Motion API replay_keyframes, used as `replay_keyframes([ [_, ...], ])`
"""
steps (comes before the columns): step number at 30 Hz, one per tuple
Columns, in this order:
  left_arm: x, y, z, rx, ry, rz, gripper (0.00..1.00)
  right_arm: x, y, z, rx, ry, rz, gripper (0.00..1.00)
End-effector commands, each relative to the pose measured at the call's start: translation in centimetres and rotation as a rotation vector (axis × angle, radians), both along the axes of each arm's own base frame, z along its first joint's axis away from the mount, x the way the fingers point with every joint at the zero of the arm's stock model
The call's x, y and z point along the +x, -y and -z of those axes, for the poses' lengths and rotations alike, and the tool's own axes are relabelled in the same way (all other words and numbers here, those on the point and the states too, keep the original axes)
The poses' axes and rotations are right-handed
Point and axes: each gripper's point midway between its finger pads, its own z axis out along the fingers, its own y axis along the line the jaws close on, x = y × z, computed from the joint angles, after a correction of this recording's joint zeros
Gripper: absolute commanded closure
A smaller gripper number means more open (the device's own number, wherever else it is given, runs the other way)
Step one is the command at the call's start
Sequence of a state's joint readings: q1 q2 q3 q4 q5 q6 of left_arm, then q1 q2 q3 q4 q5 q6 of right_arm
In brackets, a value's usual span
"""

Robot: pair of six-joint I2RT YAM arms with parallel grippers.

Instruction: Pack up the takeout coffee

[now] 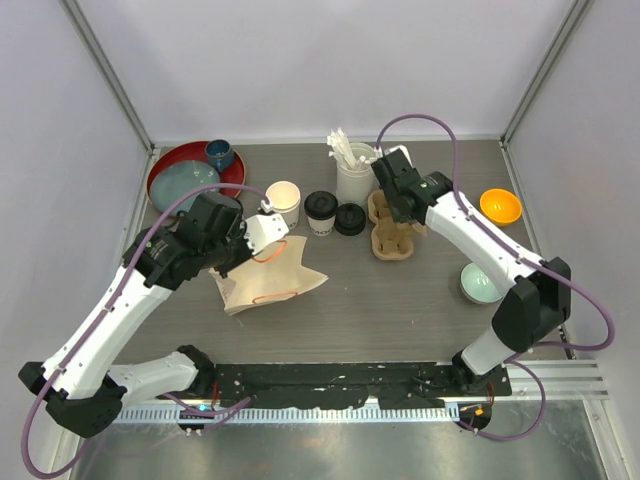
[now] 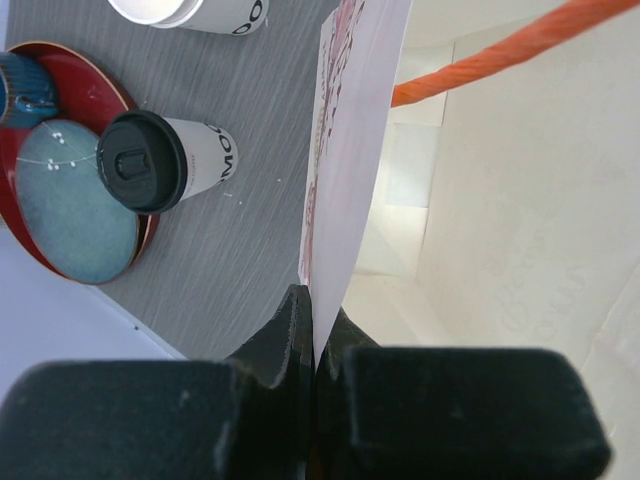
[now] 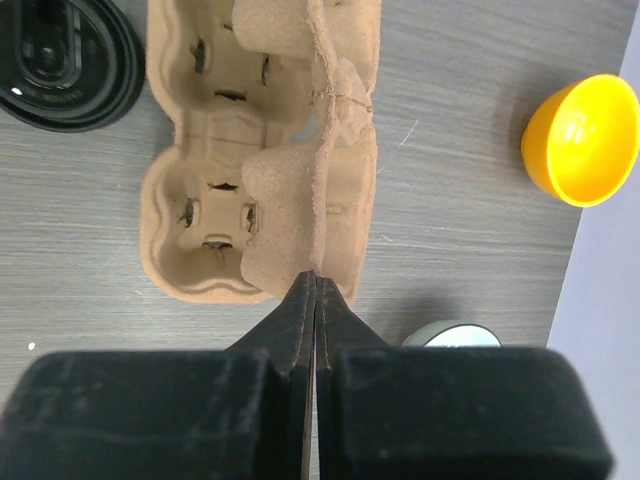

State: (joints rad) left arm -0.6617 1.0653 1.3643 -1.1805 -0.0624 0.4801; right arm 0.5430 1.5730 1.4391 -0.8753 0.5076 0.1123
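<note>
One takeout coffee cup (image 1: 321, 212) stands lidded in black at mid-table; it lies sideways in the left wrist view (image 2: 165, 160). A second white cup (image 1: 283, 200) stands open beside it (image 2: 200, 12), and a loose black lid (image 1: 349, 219) lies flat to the right (image 3: 65, 55). My left gripper (image 1: 262, 232) is shut on the rim of a cream paper bag (image 1: 270, 282), pinching its edge (image 2: 315, 300); the bag's mouth gapes with an orange handle (image 2: 500, 50). My right gripper (image 1: 396, 207) is shut on the edge of the tan cup carrier (image 1: 392, 228), seen in the right wrist view (image 3: 315, 282) over the carrier (image 3: 200, 230).
A white cylinder of sticks (image 1: 352, 175) stands behind the carrier. A red tray (image 1: 170, 165) with a blue cup and a teal plate (image 2: 70, 200) sits at the back left. An orange bowl (image 1: 500, 206) (image 3: 580, 140) and a pale green bowl (image 1: 481, 283) lie at the right.
</note>
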Motion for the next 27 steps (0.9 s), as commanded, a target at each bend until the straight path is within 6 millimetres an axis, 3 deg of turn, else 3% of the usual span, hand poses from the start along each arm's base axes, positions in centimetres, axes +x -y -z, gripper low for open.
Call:
replay_keyframes([
  [1,1.7,-0.2,-1.9,-0.006,0.094,-0.052,1.0,-0.8,-0.3,-5.9,0.014,0.121,-0.051,0.99],
  [4,2.4,-0.3,-2.1,-0.008,0.117,-0.087,1.0,-2.6,-1.4,-6.8,0.0,0.116,-0.13,0.99],
  [6,2.8,-0.5,-2.2,-0.015,0.127,-0.111,1.0,-4.7,-3.2,-7.0,-0.027,0.097,-0.24,0.99],
  [9,3.1,-1.1,-2.4,-0.031,0.131,-0.151,1.0,-8.6,-6.6,-6.3,-0.053,0.066,-0.439,0.99],
  [13,2.6,-2.1,-2.7,-0.039,0.117,-0.193,1.0,-12.4,-8.2,-3.5,-0.071,-0.022,-0.586,0.99],
  [21,1.0,-5.4,-2.2,0.022,0.1,-0.27,1.0,-13.8,-9.8,0.4,-0.141,-0.042,-0.758,0.99],
  [26,0.7,-6.0,-2.5,0.022,0.109,-0.288,1.0,-16.1,-9.5,4.6,-0.352,-0.099,-1.02,0.99],
  [27,0.7,-6.1,-2.6,0.022,0.109,-0.291,1.0,-16.7,-8.7,5.9,-0.413,-0.127,-1.058,0.99],
])
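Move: The right hand already holds one carrier by its edge. The bag's mouth lies about 31 cm to its left, 15 cm back and slightly lower; the other carrier lies some 9 cm ahead, 4 cm left and 14 cm below. The black lid is about 14 cm left, 9 cm ahead; the lidded cup 21 cm left, 8 cm ahead. For the left hand, still gripping the bag's rim, the bag's mouth is about 9 cm right, level fore and aft, and a little lower. Back and to the left the right hand swings its pinched carrier, about 15 cm back and 9 left, away from the other carrier and towards the bag; it first rises some 5 cm, then sinks about 10, turning roughly 50 degrees counter-clockwise. The left hand keeps its hold on the bag's rim, edges about 2 cm forward, then draws it some 5 cm left with a slight counter-clockwise turn. ##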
